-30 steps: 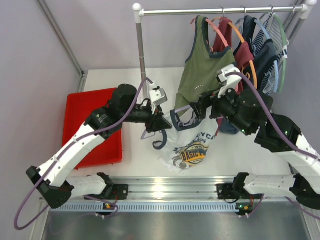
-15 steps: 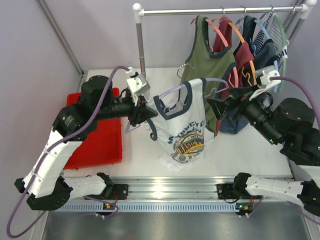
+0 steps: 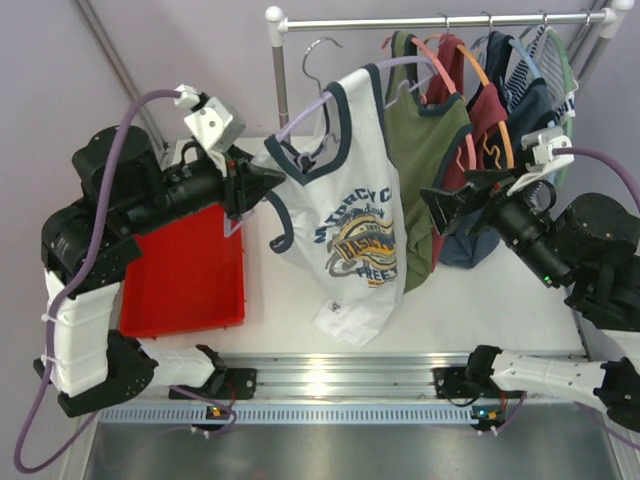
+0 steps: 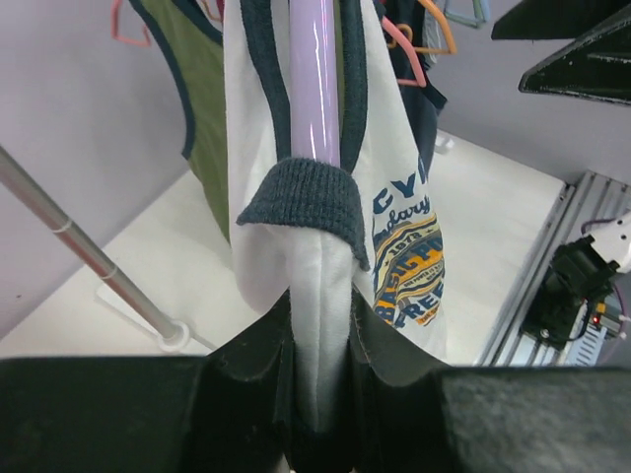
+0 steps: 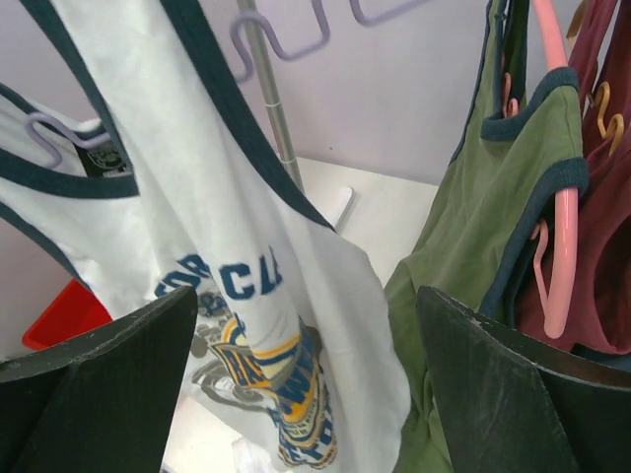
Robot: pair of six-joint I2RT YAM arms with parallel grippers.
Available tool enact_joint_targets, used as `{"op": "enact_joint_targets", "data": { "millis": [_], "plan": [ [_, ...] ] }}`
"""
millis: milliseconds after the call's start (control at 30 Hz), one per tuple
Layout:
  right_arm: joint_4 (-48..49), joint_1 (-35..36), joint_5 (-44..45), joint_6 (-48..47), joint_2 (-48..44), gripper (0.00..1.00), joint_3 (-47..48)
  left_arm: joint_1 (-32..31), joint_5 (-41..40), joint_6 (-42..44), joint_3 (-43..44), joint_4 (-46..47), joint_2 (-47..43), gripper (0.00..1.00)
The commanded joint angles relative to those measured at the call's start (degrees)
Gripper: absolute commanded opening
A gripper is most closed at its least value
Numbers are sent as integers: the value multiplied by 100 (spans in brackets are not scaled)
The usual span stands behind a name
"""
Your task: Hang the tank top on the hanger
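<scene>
The white tank top (image 3: 350, 220) with navy trim and a navy and yellow print hangs on the lavender hanger (image 3: 345, 88), lifted off the table just left of the garments on the rail. My left gripper (image 3: 268, 182) is shut on the top's left shoulder, where the fabric wraps the hanger's end. In the left wrist view, white cloth (image 4: 320, 296) is pinched in the left gripper (image 4: 320, 330) below the lavender hanger arm (image 4: 314, 79). My right gripper (image 3: 440, 205) stands open to the right of the top, holding nothing. The right wrist view shows that gripper (image 5: 306, 292) apart from the print (image 5: 286, 384).
A red tray (image 3: 185, 285) lies at the left of the table. The rack's pole (image 3: 283, 95) and rail (image 3: 430, 20) carry an olive tank top (image 3: 425, 140), a maroon top (image 3: 490, 110) and dark striped garments (image 3: 535, 95) on coloured hangers.
The left arm has raised the tank top on its hanger from the table up towards the rail. The right gripper has let go, opened and drawn back to the right.
</scene>
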Motion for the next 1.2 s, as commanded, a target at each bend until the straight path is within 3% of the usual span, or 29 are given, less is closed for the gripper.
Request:
{"op": "enact_joint_targets", "data": {
  "millis": [0,167,400,733,1167],
  "plan": [
    [176,49,161,-40,36,91,297,10,-461,-67,494,658,-135,0],
    [150,41,205,-75,37,92,315,1,-805,-50,539,940,-355,0],
    [115,41,266,12,-51,92,35,10,-1235,-58,232,527,-189,0],
    [80,41,205,890,-824,93,-1696,10,-1595,-366,-973,360,-31,0],
    [-167,41,-68,1445,-983,93,-2444,10,-2809,-762,-7,552,1428,0]
  ]
}}
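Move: The bare left stretch of the rack rail, where the held hanger is headed, lies about 36 cm ahead of the left hand, 8 cm to its right and some 12 cm above. The rack's left post stands about 36 cm ahead and 2 cm to the left. The hanging green tank top is some 25 cm ahead, 22 cm to the right, slightly lower. From the right hand, the rail spot is about 36 cm ahead, 15 cm left and 16 cm up. Still pinching the white tank top's shoulder and the purple hanger's end between its fingers, the left hand first lifts about 3 cm and drifts left, then swings forward and down towards the rack rail, ending some 11 cm farther out and 10 cm lower, turned about 25 degrees counter-clockwise. The empty right hand, wide open, sinks about 14 cm and tips downward. ##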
